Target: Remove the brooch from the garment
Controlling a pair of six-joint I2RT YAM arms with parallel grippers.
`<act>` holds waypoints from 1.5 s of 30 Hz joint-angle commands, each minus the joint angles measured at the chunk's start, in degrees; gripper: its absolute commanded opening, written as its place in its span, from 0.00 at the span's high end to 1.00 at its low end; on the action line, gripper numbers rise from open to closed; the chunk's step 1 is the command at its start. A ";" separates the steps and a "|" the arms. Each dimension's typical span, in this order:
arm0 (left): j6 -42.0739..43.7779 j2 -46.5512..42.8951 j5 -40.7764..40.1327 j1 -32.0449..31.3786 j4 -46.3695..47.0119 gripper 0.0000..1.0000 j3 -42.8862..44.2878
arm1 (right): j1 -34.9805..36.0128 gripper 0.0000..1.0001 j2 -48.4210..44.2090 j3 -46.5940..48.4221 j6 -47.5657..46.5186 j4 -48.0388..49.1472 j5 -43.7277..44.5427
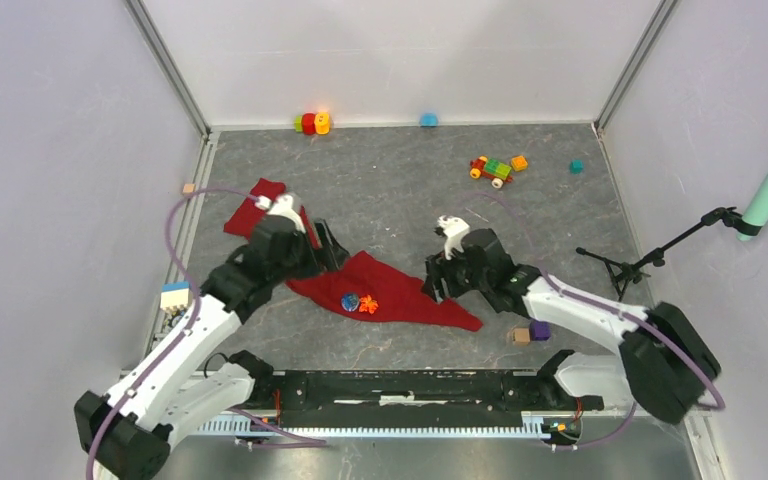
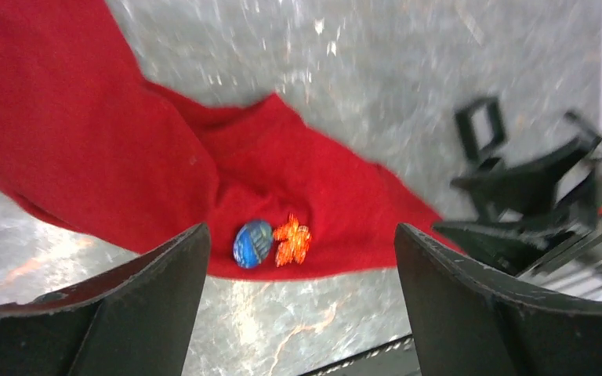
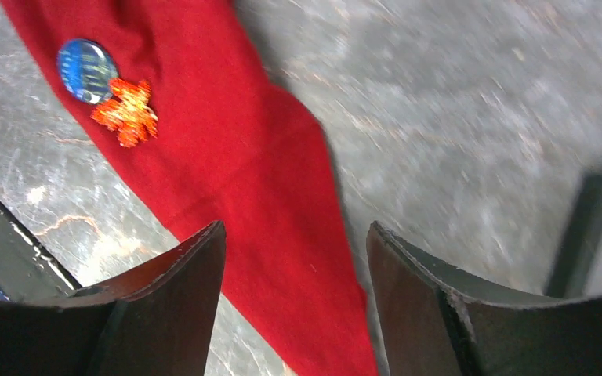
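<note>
The deep-red garment [image 1: 400, 290] lies spread on the grey table between the two arms. Near its front edge sit two pieces side by side: a round blue brooch [image 1: 349, 301] and a glittery orange leaf-shaped one [image 1: 368, 304]. The left wrist view shows the blue brooch [image 2: 252, 244] and the orange one [image 2: 291, 241] on the garment [image 2: 86, 141], below my open left gripper [image 2: 302, 231]. My left gripper [image 1: 326, 247] hovers over the garment's upper part. My right gripper [image 1: 438, 282] is open above the garment's right tip [image 3: 227, 133], with both brooches [image 3: 86, 70] off to its left.
Toys lie along the back: a red-yellow piece [image 1: 311, 123], a toy car [image 1: 492, 169], a teal cube [image 1: 576, 166]. A purple cube [image 1: 539, 330] sits by the right arm, a block [image 1: 174, 297] at the left edge, a small black stand [image 1: 650, 258] at right.
</note>
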 commanded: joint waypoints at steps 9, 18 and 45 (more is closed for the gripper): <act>-4.58 3.72 -2.69 -9.33 14.84 0.14 -18.86 | 7.59 0.53 22.57 14.66 -8.42 13.07 -2.29; -7.57 3.19 -11.48 -8.75 9.88 0.17 -20.87 | 7.68 1.00 24.64 15.44 -8.81 13.82 3.30; -3.49 35.49 -10.25 3.93 17.97 0.31 -4.56 | 9.39 1.00 -22.02 -12.76 0.91 13.68 8.62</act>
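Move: Some 3 cm ahead of the open right hand, 9 to its left and 5 below lies the garment stretch to pinch. The orange brooch sits 12 cm left and 2 back of that hand, the blue brooch 3 farther left; a dark frame stands 10 right and 5 ahead. The left hand has its garment stretch 18 cm below, 2 ahead and 3 left, with the orange brooch 3 back and 5 right, the blue 3 back and 2 right. The right fingers pinch the garment beside the brooches after reaching about 9 cm left and dipping 4, then keep hold and drag it right and back, rising about 8 cm. The left hand swings back and sinks some 17 cm, its fingers tipping down, then pushes 5 cm forward low into the cloth, narrowing but still open around an edge fold. ##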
